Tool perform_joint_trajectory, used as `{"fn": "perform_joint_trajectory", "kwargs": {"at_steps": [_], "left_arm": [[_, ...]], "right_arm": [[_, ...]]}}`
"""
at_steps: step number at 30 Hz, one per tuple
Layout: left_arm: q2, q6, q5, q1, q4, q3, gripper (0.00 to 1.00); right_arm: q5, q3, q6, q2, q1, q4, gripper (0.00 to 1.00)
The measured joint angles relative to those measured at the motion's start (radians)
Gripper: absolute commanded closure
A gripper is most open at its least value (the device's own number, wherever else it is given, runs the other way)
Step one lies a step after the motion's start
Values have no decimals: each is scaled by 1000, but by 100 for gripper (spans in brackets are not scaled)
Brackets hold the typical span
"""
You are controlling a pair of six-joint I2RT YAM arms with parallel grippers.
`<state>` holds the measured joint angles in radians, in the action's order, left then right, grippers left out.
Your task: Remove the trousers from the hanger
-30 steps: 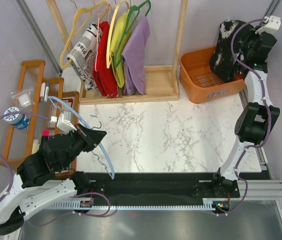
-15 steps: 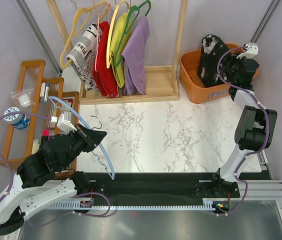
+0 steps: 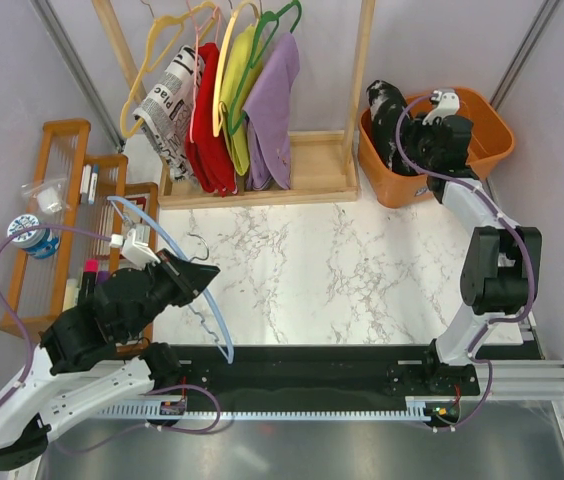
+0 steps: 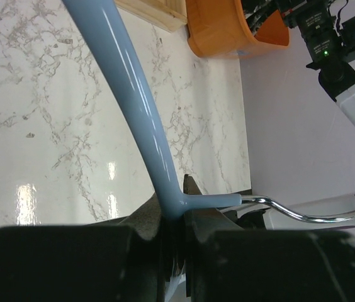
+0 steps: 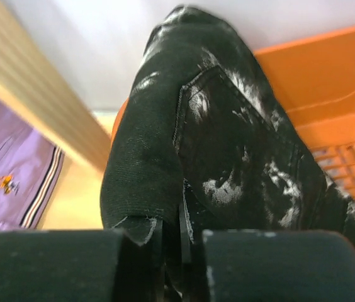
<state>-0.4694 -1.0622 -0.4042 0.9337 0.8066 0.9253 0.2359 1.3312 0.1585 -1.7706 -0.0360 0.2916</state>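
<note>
My left gripper [image 3: 194, 278] is shut on the neck of the bare light-blue hanger [image 3: 212, 310], held over the table's left side. In the left wrist view the hanger [image 4: 136, 107] rises from between the fingers of the gripper [image 4: 177, 202], its metal hook [image 4: 303, 214] pointing right. The black, white-blotched trousers [image 3: 387, 118] hang bunched over the left part of the orange basket [image 3: 490, 128]. My right gripper [image 3: 412, 138] is shut on them. The right wrist view shows the trousers [image 5: 228, 145] pinched in the gripper [image 5: 180, 238], with the basket [image 5: 335, 82] behind.
A wooden rack [image 3: 312, 165] at the back holds newspaper-print [image 3: 167, 100], red, yellow and purple [image 3: 274, 105] garments on coloured hangers. A wooden shelf [image 3: 57, 150] with small items stands at the left. The marble table top [image 3: 342, 270] lies between the arms.
The right arm has swung left and down with the trousers, from above the basket's right rim to its left part. The left gripper and hanger have barely shifted.
</note>
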Motion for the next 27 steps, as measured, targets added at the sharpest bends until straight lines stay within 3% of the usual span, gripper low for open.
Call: {"fn": "perform_joint_trajectory", "kwargs": {"at_steps": [3,10,18,27], "left_arm": [[6,-9,12,0,-6,-8,98],[37,-26,21,0,-6,-30,98],[34,-35,23,0,-9,-30,98],[12,-44,48,0,-26,-30,98]], "right_arm": [[-2,14,-2,0,16,-62,76],[-43,88,3,0,24,-242,46],[-118,147,14,20,24,-437,21],[-182,146,15,186,24,-603,18]]}}
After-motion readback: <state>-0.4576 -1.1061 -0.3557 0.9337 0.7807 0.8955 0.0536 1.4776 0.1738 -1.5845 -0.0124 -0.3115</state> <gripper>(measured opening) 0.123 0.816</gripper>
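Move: The black trousers are still pinched at one end in my right hand. Their middle lies about 3 cm ahead of it, 4 cm left and 4 cm lower. The orange bin's middle is some 2 cm ahead, 6 cm right and 12 cm below that hand, and the rack's right post stands about 14 cm to its left, level with it. From my left hand, which still holds the blue hanger, the trousers lie roughly 40 cm ahead, 44 cm right and 9 cm lower. I spread my right fingers wide to let go of the trousers over the left part of the bin, sinking about 2 cm as the fingertips tip down some 15 degrees. Then I draw back about 7 cm, bearing slightly right and climbing over the last stretch, turning a little clockwise, clear of the cloth. ##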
